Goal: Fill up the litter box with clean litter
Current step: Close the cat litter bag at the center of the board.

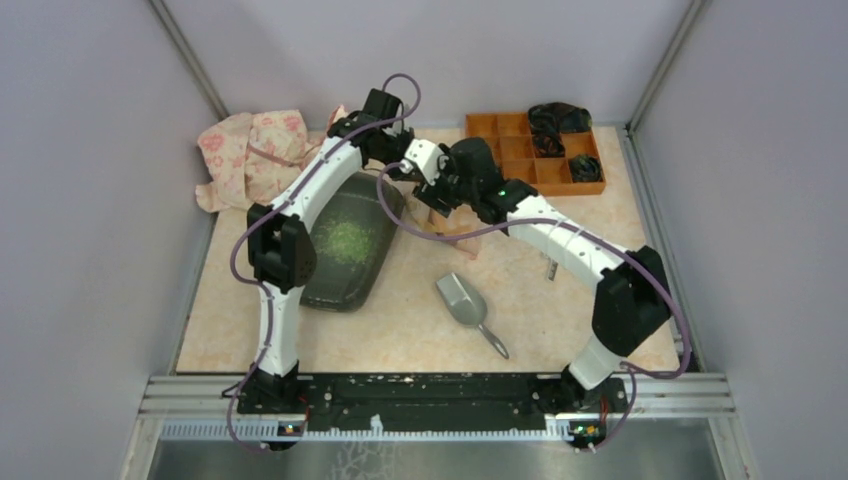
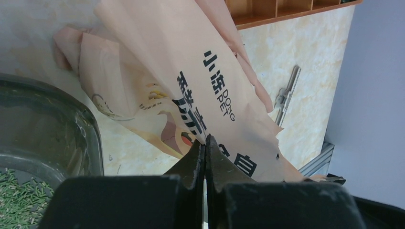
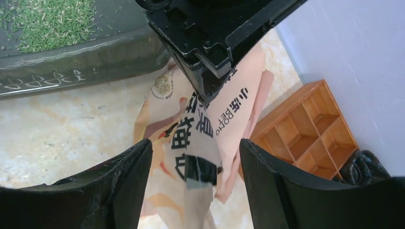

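Observation:
The litter box (image 1: 345, 280) is a dark shallow tray at left-centre, with clean litter (image 1: 348, 238) as a green speckled patch inside; both also show in the right wrist view, the box (image 3: 71, 57) and the litter (image 3: 47, 19). A peach printed bag (image 2: 157, 71) hangs just right of the box. My left gripper (image 2: 205, 141) is shut on the bag's edge. My right gripper (image 3: 196, 145) is open, its fingers standing either side of the bag's raised end (image 3: 200, 157) without touching it. In the top view the left gripper (image 1: 398, 158) and right gripper (image 1: 432, 192) meet over the bag (image 1: 455, 235).
A grey metal scoop (image 1: 462, 300) lies on the table right of the box. An orange compartmented organiser (image 1: 535, 150) holding dark items stands at the back right. A crumpled pink printed cloth (image 1: 250, 150) lies at the back left. A small metal tool (image 2: 286, 95) rests on the table.

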`<control>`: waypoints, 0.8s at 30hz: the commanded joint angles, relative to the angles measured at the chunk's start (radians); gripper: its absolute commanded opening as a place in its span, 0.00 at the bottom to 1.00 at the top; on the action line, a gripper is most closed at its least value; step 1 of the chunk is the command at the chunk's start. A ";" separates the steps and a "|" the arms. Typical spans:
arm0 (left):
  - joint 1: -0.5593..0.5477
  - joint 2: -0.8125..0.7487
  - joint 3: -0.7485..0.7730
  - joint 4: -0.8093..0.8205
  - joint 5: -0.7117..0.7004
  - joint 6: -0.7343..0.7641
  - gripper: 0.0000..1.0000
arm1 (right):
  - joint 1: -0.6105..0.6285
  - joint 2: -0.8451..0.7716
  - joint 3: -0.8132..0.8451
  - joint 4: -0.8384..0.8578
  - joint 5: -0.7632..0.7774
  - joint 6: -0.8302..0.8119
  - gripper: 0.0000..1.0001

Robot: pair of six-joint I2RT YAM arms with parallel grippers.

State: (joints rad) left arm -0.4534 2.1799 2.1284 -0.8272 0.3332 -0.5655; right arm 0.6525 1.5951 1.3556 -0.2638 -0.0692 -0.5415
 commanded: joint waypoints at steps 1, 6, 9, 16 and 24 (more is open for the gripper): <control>0.009 -0.084 -0.047 0.019 0.036 0.021 0.00 | 0.006 0.061 0.056 0.088 -0.049 -0.034 0.67; 0.009 -0.103 -0.065 0.020 0.063 0.029 0.00 | 0.007 0.143 0.066 0.086 -0.058 -0.037 0.66; 0.012 -0.113 -0.062 0.019 0.084 0.035 0.00 | 0.013 0.187 0.070 0.072 -0.022 -0.038 0.56; 0.037 -0.136 -0.061 0.025 0.120 0.043 0.03 | 0.014 0.200 0.149 -0.134 0.022 0.004 0.00; 0.099 -0.131 0.022 0.031 0.160 0.029 0.58 | -0.021 0.015 -0.003 -0.130 -0.049 -0.006 0.00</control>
State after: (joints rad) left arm -0.3740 2.1048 2.0861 -0.8234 0.4534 -0.5335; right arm 0.6376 1.7439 1.3815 -0.3531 -0.0963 -0.5400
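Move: The rolled top of the litter bag, its far part already pinched in my left hand, runs beneath my open right hand: the spot to grip is about 2 cm ahead, 2 cm left and 7 cm below. From that hand the litter box is roughly 21 cm left and 2 cm back, the wooden organiser 19 cm ahead and 23 cm right, the scoop 20 cm back and 6 cm right, all some 20 cm down. From my left hand the grip spot is about 4 cm back, 3 cm right, 2 cm lower. I sink my open right hand about 7 cm, easing a little forward and left, and pinch the rolled bag top shut between its fingers, then draw it back and to the right a couple of centimetres as the wrist tips down some 10 degrees. My left hand keeps its pinch, easing back slightly, until the right has closed; then it opens halfway, lets go and starts up and left. ##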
